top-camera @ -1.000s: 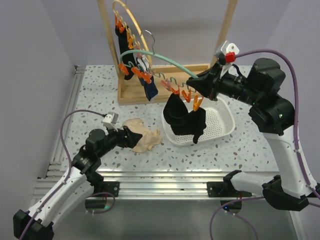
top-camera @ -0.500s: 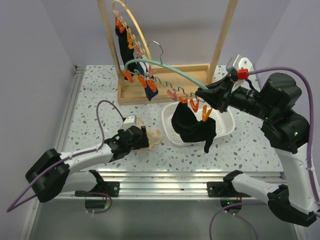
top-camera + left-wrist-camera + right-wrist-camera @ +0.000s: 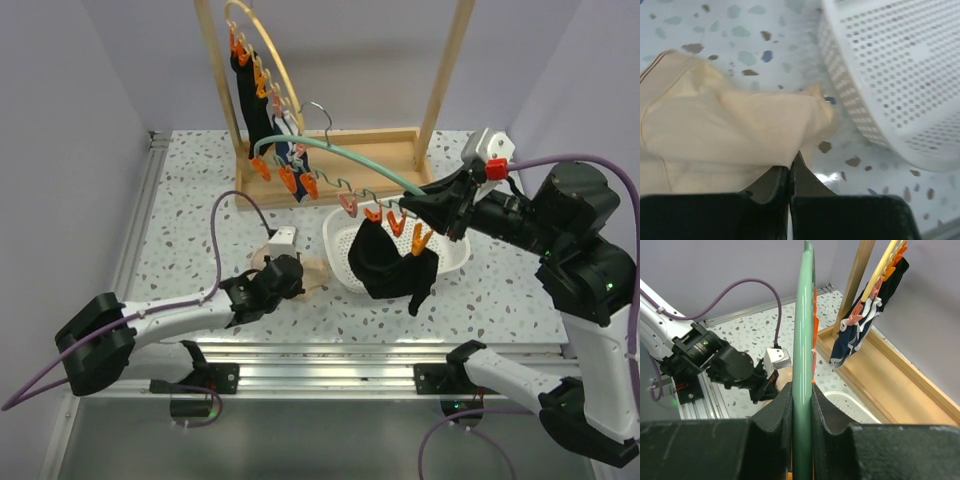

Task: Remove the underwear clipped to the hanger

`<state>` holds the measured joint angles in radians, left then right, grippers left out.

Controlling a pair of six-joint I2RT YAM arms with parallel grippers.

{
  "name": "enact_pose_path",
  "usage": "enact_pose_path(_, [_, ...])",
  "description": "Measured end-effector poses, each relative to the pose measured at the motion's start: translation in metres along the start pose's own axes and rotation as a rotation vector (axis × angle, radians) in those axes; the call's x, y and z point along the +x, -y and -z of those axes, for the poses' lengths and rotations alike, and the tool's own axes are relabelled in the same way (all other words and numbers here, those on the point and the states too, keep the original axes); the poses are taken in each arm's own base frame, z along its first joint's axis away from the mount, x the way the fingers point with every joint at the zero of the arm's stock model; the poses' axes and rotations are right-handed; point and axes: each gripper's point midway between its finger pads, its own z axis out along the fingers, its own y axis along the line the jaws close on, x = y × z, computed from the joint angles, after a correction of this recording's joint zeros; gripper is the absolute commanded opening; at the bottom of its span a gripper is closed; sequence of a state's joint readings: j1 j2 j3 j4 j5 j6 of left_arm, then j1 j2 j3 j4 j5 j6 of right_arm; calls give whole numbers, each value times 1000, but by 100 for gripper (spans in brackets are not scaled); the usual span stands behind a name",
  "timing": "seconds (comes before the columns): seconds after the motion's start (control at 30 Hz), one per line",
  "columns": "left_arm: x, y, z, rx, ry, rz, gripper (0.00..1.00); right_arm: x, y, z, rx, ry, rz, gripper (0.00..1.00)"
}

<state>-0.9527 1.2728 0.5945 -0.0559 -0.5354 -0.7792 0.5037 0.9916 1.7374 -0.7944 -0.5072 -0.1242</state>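
My right gripper [image 3: 442,206] is shut on the rim of the green hoop hanger [image 3: 350,155], also seen in the right wrist view [image 3: 802,315], and holds it tilted above the table. Black underwear [image 3: 392,268] hangs from its orange clips [image 3: 398,222] over the white basket [image 3: 450,255]. Navy underwear [image 3: 284,152] with white trim is clipped at the hanger's far end [image 3: 855,335]. Another black piece [image 3: 248,95] hangs on the wooden hoop. My left gripper [image 3: 290,272] lies low on the table, shut at the near edge of the pale beige underwear [image 3: 725,135].
The wooden rack [image 3: 340,172] with two upright posts stands at the back. The perforated basket wall [image 3: 880,75] is just right of my left gripper. A purple cable [image 3: 225,235] loops over the left arm. The table's metal rail runs along the near edge.
My right gripper has carried the green hanger right and toward me, with the black underwear swinging over the basket. My left arm has stretched out low to the right with the beige underwear.
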Motion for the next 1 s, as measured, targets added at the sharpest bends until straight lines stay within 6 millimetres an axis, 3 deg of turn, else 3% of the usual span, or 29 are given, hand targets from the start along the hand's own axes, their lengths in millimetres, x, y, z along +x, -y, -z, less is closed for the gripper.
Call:
enact_pose_path(0.27, [-61, 86, 59, 445, 184, -118, 0, -22, -3, 18, 24, 33, 47, 0])
enact_pose_path(0.43, [-90, 136, 80, 628, 242, -200, 0, -36, -6, 29, 37, 68, 73, 0])
enact_pose_path(0.63, [-123, 195, 84, 753, 295, -275, 0, -44, -5, 39, 65, 88, 87, 0])
enact_pose_path(1.0, [-180, 255, 87, 823, 427, -330, 0, -57, 0, 55, 133, 113, 125, 0])
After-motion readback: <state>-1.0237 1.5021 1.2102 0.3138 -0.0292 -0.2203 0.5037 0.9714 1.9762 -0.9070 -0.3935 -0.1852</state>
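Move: Already pinching the beige underwear just above the table, the left hand has the white basket's middle about 23 cm to its right and 9 cm ahead, roughly level. Some 20 cm right and 4 cm back hangs the black underwear, about 20 cm higher; the wooden tray is about 26 cm ahead and 9 cm right. From the right hand, holding the hanger, the basket lies some 16 cm ahead, barely right, about 42 cm below. Lifting the beige underwear some 25 cm, the left hand carries it about 20 cm to the right towards a place over the basket, just ahead of the black underwear; its fingers stay shut while the wrist swings about 40 degrees clockwise and tips up until they point level. Keeping its grip on the green hanger, the right hand rises about 6 cm while drawing right and back. ##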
